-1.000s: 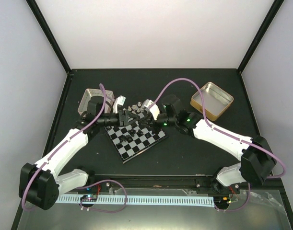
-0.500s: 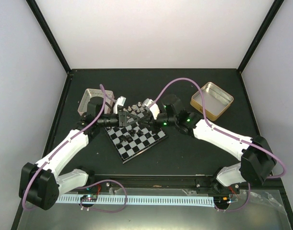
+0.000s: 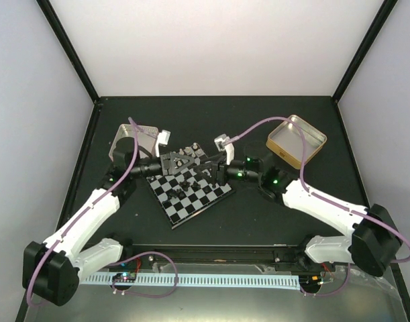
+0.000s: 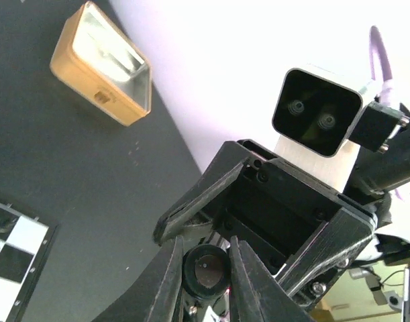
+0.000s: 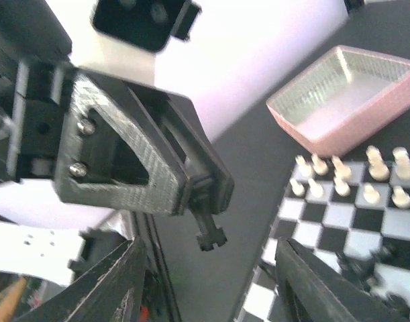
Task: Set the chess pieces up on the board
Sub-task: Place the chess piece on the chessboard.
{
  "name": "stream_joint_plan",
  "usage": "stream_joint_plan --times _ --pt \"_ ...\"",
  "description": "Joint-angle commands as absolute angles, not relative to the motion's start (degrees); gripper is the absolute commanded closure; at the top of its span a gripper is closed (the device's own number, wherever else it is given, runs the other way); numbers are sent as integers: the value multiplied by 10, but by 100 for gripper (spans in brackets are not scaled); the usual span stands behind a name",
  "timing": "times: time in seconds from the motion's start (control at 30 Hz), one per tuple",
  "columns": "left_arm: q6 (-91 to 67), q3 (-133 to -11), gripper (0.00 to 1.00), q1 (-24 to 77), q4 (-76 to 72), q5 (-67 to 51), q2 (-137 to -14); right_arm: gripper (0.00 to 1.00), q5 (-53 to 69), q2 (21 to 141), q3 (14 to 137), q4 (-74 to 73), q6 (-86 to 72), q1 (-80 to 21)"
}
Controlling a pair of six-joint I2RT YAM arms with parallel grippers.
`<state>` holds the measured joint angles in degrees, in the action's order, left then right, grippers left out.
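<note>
Above the far edge of the board point(image 3: 186, 212) my two grippers meet tip to tip. My left gripper point(image 3: 186, 163) is shut on a black chess piece point(image 4: 206, 270) by its round base. In the right wrist view that piece point(image 5: 211, 231) sticks out of the left gripper point(image 5: 203, 191) with a notched, rook-like top. My right gripper point(image 5: 208, 248) is open, one finger on either side of the piece and clear of it. Pale chess pieces point(image 5: 339, 176) stand in rows on the board's far squares point(image 5: 325, 218). A few black ones point(image 3: 172, 194) stand nearer the front.
A gold tin point(image 3: 296, 139) lies open at the back right. A pink tin point(image 3: 126, 139) lies open at the back left, close behind the left arm. Black frame posts and pale walls enclose the dark table.
My right gripper has opened, let go of the black piece and drawn back to the right. My left gripper has closed on that piece. Both wrists have rolled.
</note>
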<state>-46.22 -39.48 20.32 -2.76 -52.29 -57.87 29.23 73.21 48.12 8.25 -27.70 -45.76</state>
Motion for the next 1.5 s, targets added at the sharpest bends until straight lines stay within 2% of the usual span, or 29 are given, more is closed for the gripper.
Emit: stream_joint_plan --times 0.0,0.13,0.23,0.33,0.7,1.07,1.23,1.37,1.47 --pt "-539 -408 92 205 -124 -515 -551 44 281 695 453 272 -487 -455" --pt "-623 -416 92 205 -169 -492 -538 46 266 702 436 350 -623 -455" --pt "-680 -414 92 205 -196 -467 -527 55 287 729 432 436 -704 -456" --pt "-729 -409 92 205 -225 -460 -523 61 299 750 441 460 -739 -456" --pt "-788 -391 93 205 -268 -453 -525 75 312 772 470 458 -761 -456" --pt "-793 -382 93 205 -269 -450 -521 77 317 794 485 483 -783 -456" --pt "-791 -377 93 204 -263 -452 -518 87 306 792 503 456 -783 -456" --pt "-771 -374 89 205 -235 -445 -508 96 298 776 503 407 -766 -456" --pt "-737 -377 82 205 -198 -431 -498 99 287 759 498 355 -743 -456"
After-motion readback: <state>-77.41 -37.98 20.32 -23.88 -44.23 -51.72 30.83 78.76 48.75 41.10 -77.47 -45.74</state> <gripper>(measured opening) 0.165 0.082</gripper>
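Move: The left gripper already holds a black chess piece at its fingertips, pointing right. From the open right fingers, that piece lies about 3 cm left, 1 cm farther out and 1 cm higher. The board's middle is some 5 cm back, 2 cm left and 22 cm below the left hand. From that hand, the row of white pieces lies about 6 cm left and 2 cm ahead, the pink tray roughly 18 cm left and 7 cm ahead, both far below. Raise both grippers together about 9 cm above the board, fast at first, then nearly still. Keep the left fingers shut on the chess piece and tip them upward some 20 degrees. Tip the right fingertips up too while rolling that wrist, ease them about 2 cm left onto the piece's free end, and close them from half open to pinch it. ##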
